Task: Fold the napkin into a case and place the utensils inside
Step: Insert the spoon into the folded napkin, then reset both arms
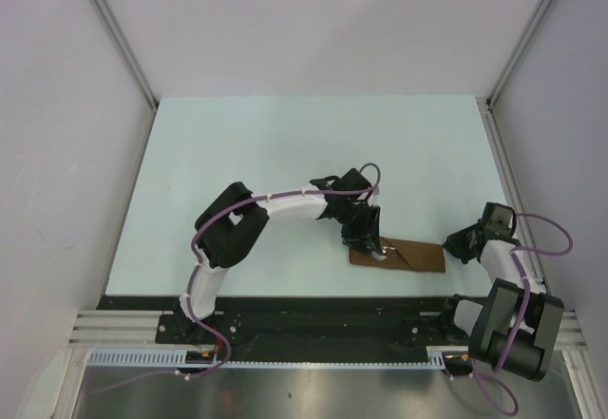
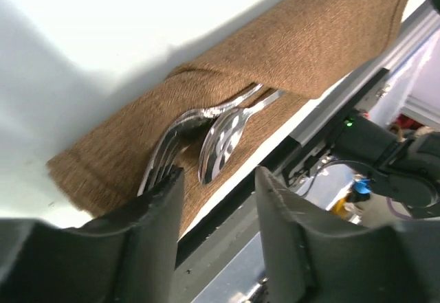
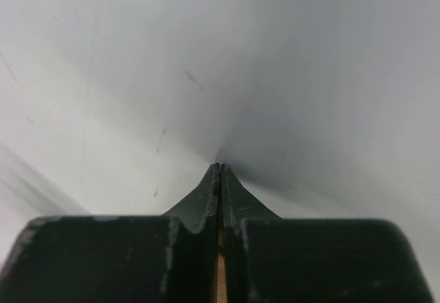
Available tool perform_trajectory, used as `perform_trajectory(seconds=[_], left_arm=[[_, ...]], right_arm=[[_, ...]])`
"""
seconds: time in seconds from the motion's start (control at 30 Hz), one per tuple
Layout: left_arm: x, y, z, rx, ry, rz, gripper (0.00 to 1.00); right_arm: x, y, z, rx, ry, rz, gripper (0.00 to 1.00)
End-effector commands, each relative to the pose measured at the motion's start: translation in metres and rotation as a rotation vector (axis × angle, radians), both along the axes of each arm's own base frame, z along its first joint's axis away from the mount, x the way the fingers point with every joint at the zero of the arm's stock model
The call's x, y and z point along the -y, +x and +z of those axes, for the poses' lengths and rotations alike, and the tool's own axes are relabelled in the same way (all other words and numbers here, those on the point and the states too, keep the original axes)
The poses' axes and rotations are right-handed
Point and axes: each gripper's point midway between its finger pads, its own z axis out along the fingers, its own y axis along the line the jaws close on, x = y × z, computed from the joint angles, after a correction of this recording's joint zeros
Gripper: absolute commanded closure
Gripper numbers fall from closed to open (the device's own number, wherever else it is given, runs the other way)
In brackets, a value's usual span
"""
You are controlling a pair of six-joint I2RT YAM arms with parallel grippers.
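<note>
The brown napkin (image 1: 410, 257) lies folded into a narrow case (image 2: 323, 35) near the table's front edge. The utensils are tucked into it. The silver fork (image 2: 162, 157) and the spoon's bowl (image 2: 223, 145) stick out at the left end, and their handles are hidden under the fold. My left gripper (image 2: 218, 174) hovers just over the fork and spoon heads, open, with nothing between its fingers (image 2: 159, 207). In the top view the left gripper (image 1: 366, 238) covers the case's left end. My right gripper (image 1: 456, 246) sits just right of the case, shut and empty, its tips (image 3: 220, 167) close to the bare table.
The table's front edge with a black rail (image 1: 313, 303) runs right below the case. Both arm bases (image 1: 494, 329) stand along it. White walls and aluminium posts (image 1: 114, 29) enclose the pale table (image 1: 313, 143).
</note>
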Motion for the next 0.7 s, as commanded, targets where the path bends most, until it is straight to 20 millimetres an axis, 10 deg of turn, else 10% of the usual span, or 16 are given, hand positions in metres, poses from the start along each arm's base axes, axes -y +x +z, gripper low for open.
perform_trajectory(seconds=[0.0, 0.17, 0.37, 0.53, 0.67], left_arm=[[-0.012, 0.015, 0.048, 0.139, -0.018, 0.002, 0.39], [-0.042, 0.048, 0.089, 0.352, 0.014, 0.008, 0.36], [-0.093, 0.08, 0.182, 0.809, 0.026, 0.069, 0.33], [-0.128, 0.075, 0.218, 0.996, -0.08, 0.216, 0.28], [-0.174, 0.061, 0.247, 1.118, -0.178, 0.401, 0.23]], right_arm=[[0.027, -0.028, -0.005, -0.147, -0.136, -0.056, 0.96], [0.052, -0.006, 0.032, -0.099, -0.261, -0.067, 0.89], [0.049, 0.076, 0.137, 0.071, -0.572, 0.129, 0.74], [-0.086, 0.127, 0.216, 0.392, -0.671, 0.547, 0.49], [-0.171, 0.119, 0.219, 0.517, -0.488, 0.745, 0.41]])
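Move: The spoon already lies in the folded napkin. From the left hand its middle is about 5 cm to the right, roughly level ahead and some 4 cm below, with the bowl nearly under the fingers. The fork's middle is about 1 cm right and 1 cm ahead of this hand, and the napkin's middle about 5 cm right, both 4 cm below. From the right hand the spoon is some 15 cm left, 2 cm back and about 1 cm below. With its fingers already half open and off the spoon, the left hand climbs away from the napkin, slowly at first and then fast, about 24 cm up and 14 cm to its left with a little forward, opening further as its down-pointing fingers swing out forward by over 50 degrees. The right hand, low beside the napkin's right end, first slips about 5 cm to the right, then sweeps up some 20 cm, forward and back across to the left, turning counter-clockwise while its shut fingers open to more than half. ##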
